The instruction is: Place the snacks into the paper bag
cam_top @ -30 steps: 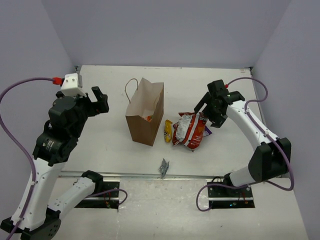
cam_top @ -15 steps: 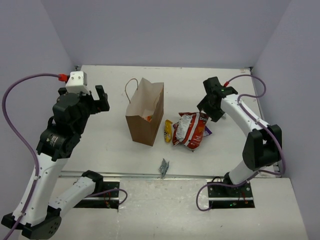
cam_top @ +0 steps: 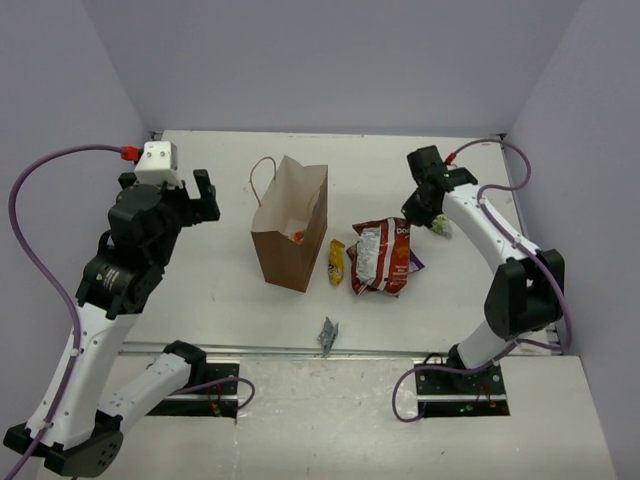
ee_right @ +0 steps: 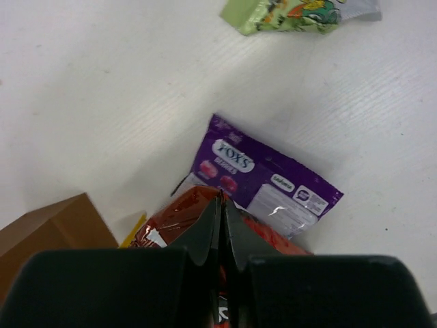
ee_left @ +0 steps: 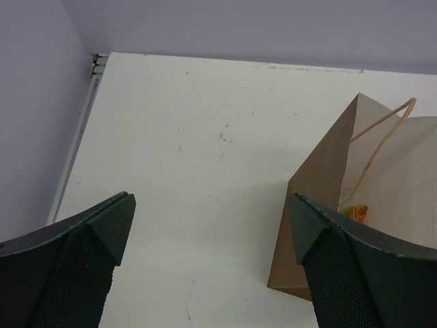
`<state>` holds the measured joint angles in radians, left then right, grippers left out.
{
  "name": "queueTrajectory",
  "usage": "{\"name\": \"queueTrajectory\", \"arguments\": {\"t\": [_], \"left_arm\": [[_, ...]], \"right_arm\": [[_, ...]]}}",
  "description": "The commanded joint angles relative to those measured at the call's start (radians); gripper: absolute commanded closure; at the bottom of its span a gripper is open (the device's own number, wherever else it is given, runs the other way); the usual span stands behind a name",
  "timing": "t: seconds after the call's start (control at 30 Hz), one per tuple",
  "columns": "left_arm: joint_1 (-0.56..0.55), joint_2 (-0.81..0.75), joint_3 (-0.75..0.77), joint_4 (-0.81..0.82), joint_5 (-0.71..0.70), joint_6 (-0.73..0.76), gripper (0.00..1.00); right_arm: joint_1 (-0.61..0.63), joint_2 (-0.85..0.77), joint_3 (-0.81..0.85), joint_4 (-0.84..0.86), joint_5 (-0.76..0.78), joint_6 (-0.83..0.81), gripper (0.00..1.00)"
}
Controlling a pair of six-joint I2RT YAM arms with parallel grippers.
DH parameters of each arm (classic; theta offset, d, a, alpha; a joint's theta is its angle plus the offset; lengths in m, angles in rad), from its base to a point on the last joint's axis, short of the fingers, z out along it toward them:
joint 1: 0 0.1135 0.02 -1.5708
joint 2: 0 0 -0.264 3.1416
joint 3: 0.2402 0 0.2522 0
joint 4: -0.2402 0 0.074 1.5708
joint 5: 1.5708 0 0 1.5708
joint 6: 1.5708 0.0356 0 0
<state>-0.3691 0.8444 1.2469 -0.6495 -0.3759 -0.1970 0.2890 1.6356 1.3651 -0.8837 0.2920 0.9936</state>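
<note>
The brown paper bag [cam_top: 290,225] stands open at mid table, with an orange packet [cam_top: 295,236] inside; both show in the left wrist view, the bag [ee_left: 321,205] and the packet [ee_left: 354,213]. My right gripper [cam_top: 412,215] is shut on the top edge of the red-and-white chip bag [cam_top: 380,258], seen close up in the right wrist view [ee_right: 177,222] between the jaws [ee_right: 222,198]. The purple packet [ee_right: 266,181] lies under it. The pale green packet [ee_right: 287,15] lies beyond. The yellow bar [cam_top: 336,262] lies beside the paper bag. My left gripper [cam_top: 205,197] is open and empty, left of the bag.
A small grey foil scrap [cam_top: 328,335] lies near the table's front edge. The purple walls enclose the table on three sides. A corner of the paper bag [ee_right: 48,232] shows at the left of the right wrist view.
My right gripper has moved back and left, closed on the chip bag's far edge and tugged it up. The pale green packet now shows beside it. The left arm shifted slightly.
</note>
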Motion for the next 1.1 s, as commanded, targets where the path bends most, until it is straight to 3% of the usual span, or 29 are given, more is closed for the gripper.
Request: {"name": "queueTrajectory", "arguments": {"t": [0.0, 0.13, 0.47, 0.7, 1.07], "left_arm": [[-0.004, -0.004, 0.006, 0.060, -0.021, 0.028, 0.00], [-0.004, -0.004, -0.003, 0.074, -0.018, 0.027, 0.00], [-0.004, 0.008, 0.006, 0.105, 0.043, 0.036, 0.00], [-0.004, -0.004, 0.016, 0.097, 0.051, 0.036, 0.00], [-0.004, -0.024, 0.026, 0.070, 0.042, 0.019, 0.00]], "right_arm": [[-0.001, -0.127, 0.091, 0.069, -0.072, -0.099, 1.00], [0.004, -0.204, 0.130, 0.241, -0.365, -0.243, 1.00], [0.032, -0.181, 0.541, 0.341, -0.710, -0.326, 1.00], [0.039, -0.092, 0.836, 0.373, -0.777, -0.247, 1.00], [0.071, -0.008, 0.945, 0.604, -0.925, -0.024, 1.00]]}}
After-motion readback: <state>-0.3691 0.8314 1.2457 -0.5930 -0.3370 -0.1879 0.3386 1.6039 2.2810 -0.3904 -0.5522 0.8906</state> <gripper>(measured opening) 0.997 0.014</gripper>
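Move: Closed on the far right corner of the red chip bag, the right hand has the paper bag some 29 cm to its left and 6 cm nearer the base, the bag's middle about 3 cm higher than the hand. The chip bag's middle lies about 8 cm left, 5 cm back. Partly under it, the purple pack is 6 cm left and 6 back; the yellow pack, 19 cm left and 6 back. From the left hand, the paper bag is about 18 cm right, 4 ahead and 20 below. Hoisting the red chip bag by its pinched corner, the right hand sweeps fast upward, nearly 50 cm, and about 15 cm left, narrowing the sideways gap to the paper bag. It edges forward at first, then comes back slightly. The wrist swings the fingers from pointing down to roughly level, aimed left and forward; they stay shut on the bag. ##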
